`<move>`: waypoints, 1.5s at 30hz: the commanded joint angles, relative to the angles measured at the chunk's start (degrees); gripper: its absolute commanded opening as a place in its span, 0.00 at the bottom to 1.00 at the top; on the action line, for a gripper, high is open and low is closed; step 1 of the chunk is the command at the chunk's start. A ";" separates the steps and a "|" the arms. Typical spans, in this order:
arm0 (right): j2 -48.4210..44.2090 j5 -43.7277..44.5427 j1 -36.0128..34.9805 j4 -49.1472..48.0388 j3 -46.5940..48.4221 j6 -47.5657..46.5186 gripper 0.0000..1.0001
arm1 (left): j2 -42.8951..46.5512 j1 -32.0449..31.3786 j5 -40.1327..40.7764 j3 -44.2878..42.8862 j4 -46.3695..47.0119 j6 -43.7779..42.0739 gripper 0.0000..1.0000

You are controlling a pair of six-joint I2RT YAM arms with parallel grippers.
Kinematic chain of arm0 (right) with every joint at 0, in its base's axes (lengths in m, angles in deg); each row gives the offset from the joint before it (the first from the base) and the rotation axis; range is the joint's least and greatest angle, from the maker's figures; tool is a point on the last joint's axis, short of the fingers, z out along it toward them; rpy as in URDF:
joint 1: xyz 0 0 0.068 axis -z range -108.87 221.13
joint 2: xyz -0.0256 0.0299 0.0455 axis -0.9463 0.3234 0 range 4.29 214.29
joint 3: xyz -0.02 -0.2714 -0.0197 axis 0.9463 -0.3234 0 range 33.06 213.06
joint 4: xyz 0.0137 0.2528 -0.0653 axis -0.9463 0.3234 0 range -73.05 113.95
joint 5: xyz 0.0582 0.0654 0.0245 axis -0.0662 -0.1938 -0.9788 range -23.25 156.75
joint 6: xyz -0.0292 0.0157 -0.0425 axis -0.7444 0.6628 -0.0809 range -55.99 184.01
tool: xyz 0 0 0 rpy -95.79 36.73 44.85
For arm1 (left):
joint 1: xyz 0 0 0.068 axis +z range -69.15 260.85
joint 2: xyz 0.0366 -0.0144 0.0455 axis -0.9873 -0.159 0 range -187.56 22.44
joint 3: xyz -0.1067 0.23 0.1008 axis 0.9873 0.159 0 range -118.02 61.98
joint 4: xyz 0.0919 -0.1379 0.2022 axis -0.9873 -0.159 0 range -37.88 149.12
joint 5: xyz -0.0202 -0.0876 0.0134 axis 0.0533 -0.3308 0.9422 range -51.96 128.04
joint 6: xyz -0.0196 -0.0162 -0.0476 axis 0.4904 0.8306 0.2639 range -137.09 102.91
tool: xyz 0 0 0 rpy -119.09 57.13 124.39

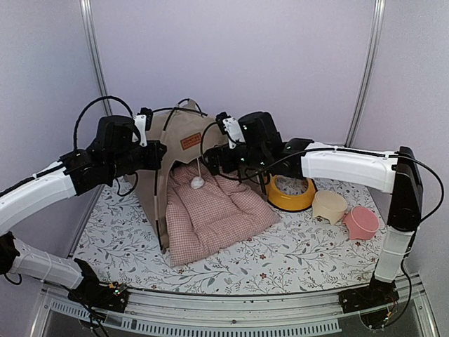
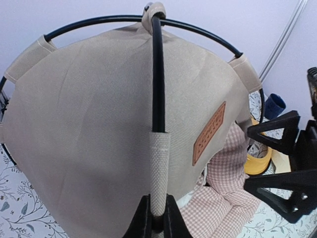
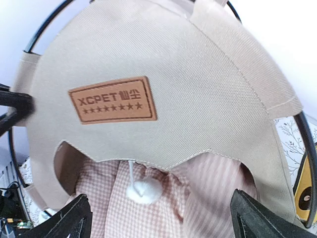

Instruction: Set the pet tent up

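Observation:
The pet tent (image 1: 184, 144), tan fabric on thin black crossed poles, stands at the back of the table with its arched doorway facing me. Its brown label (image 3: 113, 100) and white pom-pom (image 3: 143, 189) fill the right wrist view. My left gripper (image 2: 158, 218) is shut on the fabric sleeve round a black pole (image 2: 157, 74) on the tent's left side. My right gripper (image 3: 161, 218) is open just in front of the doorway, its fingers (image 3: 74, 220) wide apart with nothing between them. A pink checked cushion (image 1: 210, 207) spills out of the doorway.
A yellow oval bowl stand (image 1: 291, 193) sits right of the tent, under the right arm. A beige cup (image 1: 330, 207) and a pink cup (image 1: 361, 222) lie further right. The table has a floral cover (image 1: 280, 256); grey walls stand close behind.

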 commanded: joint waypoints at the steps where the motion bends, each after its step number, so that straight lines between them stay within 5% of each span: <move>1: -6.44 -4.27 0.13 -1.05 -4.03 2.02 0.99 | 0.36 0.57 0.63 1.86 1.10 1.84 0.00; 23: -9.75 -3.96 6.21 -7.83 -34.06 6.33 1.00 | -0.03 0.77 -4.72 3.43 3.96 -0.16 0.00; 26: -7.87 -7.80 6.17 -7.51 -31.99 7.12 0.86 | -0.55 0.83 -6.33 3.22 4.39 -0.85 0.00; 33: -8.64 -13.02 4.87 -5.51 -22.15 9.45 0.14 | -2.22 0.66 -13.00 3.25 6.71 -2.82 0.00; 40: -5.54 -8.65 4.32 -8.65 -10.08 10.59 0.00 | -3.85 -0.04 -20.21 2.62 8.20 -3.45 0.00; 45: 0.99 0.87 4.38 -8.82 -6.65 11.45 0.00 | -2.28 -0.48 -20.18 0.96 6.91 -1.32 0.00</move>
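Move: The cushion's right edge, which my open right hand is going for, lies about 4 cm back, 12 cm to the right and some 17 cm below it. The white pompom hangs about 3 cm ahead, 4 cm left and 8 cm below that hand; the yellow ring lies roughly 18 cm to its right, 4 cm ahead and 20 cm below. From my left hand, already gripping the tent pole, that edge is about 3 cm back, 25 cm right and 21 cm lower. After a slight rise, my right hand swings down and to the right, away from the tent mouth, to the cushion's right edge, tipping the fingers further downward. There I close on the pink fabric and lift it about 16 cm, bringing it left and forward to the tent opening. My left hand keeps its pinch on the pole and, late on, draws it about 5 cm right, turning clockwise. ##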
